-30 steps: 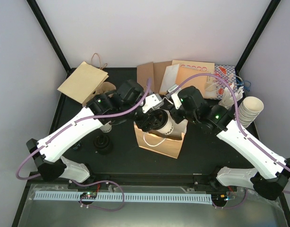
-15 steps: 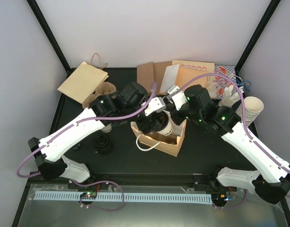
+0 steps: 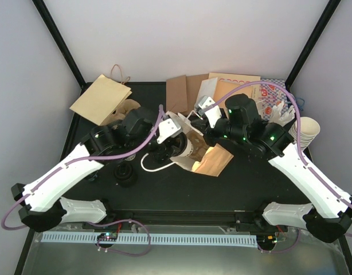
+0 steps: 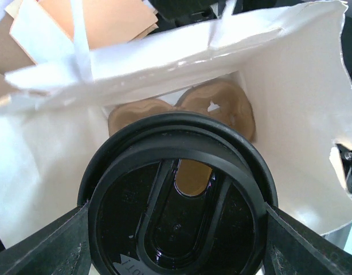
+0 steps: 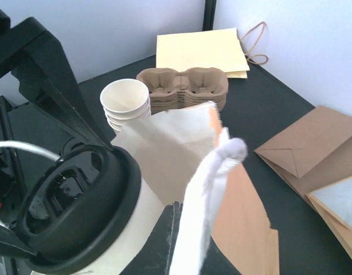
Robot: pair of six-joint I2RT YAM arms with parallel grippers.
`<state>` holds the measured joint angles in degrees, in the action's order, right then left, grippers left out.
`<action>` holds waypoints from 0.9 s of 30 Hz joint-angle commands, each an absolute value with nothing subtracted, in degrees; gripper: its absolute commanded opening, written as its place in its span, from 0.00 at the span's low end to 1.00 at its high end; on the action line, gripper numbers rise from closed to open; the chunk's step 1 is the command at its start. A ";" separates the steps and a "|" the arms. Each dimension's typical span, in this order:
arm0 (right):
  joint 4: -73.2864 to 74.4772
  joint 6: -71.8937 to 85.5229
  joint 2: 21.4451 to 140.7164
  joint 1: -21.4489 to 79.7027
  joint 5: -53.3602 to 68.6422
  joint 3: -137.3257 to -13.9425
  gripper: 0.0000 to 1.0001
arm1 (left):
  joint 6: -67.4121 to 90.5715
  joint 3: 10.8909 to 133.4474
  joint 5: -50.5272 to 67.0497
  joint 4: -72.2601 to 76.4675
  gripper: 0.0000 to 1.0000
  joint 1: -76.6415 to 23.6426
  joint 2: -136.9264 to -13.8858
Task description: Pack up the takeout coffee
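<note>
A cream takeout coffee with a black sip lid sits sideways between my left gripper's fingers, which are shut on its lid. It is at the mouth of a brown paper bag that is tipped toward the left arm. In the left wrist view the bag's white inside surrounds the lid, with a brown pulp carrier deep inside. My right gripper is shut on the bag's rim by its white handle, holding the mouth up. The coffee shows at lower left of the right wrist view.
A stack of lidless cups and pulp carriers stand at the back left. Flat paper bags lie along the back. Another cup stack is at the right, black lids are near the left arm, and the bag's other handle loop sticks out in the air.
The bag has tipped from upright so that its mouth faces left. My right gripper closed on its rim. The left arm drew back left with the coffee.
</note>
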<state>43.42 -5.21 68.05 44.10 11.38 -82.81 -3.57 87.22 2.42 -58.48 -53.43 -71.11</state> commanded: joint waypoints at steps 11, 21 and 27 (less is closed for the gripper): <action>40.13 -4.97 60.85 43.93 23.56 -73.42 0.01 | -3.25 73.86 3.84 -48.83 0.58 -58.08 -60.90; 43.06 -5.22 64.55 43.92 23.70 -76.17 0.04 | -4.57 73.75 3.28 -49.56 0.57 -61.35 -64.08; 43.07 -5.21 68.17 43.93 25.62 -79.59 0.04 | -4.84 73.78 2.86 -47.77 0.57 -61.85 -66.19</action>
<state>43.59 -5.48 67.07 44.10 24.21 -76.84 -3.51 73.23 2.83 -50.65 -61.34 -65.45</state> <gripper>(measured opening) 0.038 0.755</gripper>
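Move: Inside the raised bag, the cup carrier the cup is meant for lies about 6 cm ahead, 9 cm right and 17 cm below the left hand, which grips the cup's black lid. The bag's mouth is 3 cm ahead and 6 cm right, 3 cm below; the loose handle hangs 6 cm back, 7 cm left, 5 cm down. From the right hand, shut on the other handle, the carrier is 2 cm ahead, 4 cm right, 21 cm below; the cup 4 cm back, 4 cm left, 7 cm down. Drawing back together, the two hands bring cup and bag nearer the bases. The left keeps its hold on the lid, goes about 4.5 cm back and as far down, ends slightly right and turns a little clockwise. The right, still shut at the handle, pulls back 5 cm and sinks 3 cm, turning some 10 degrees counter-clockwise and dipping its tips, then eases forward and left. ##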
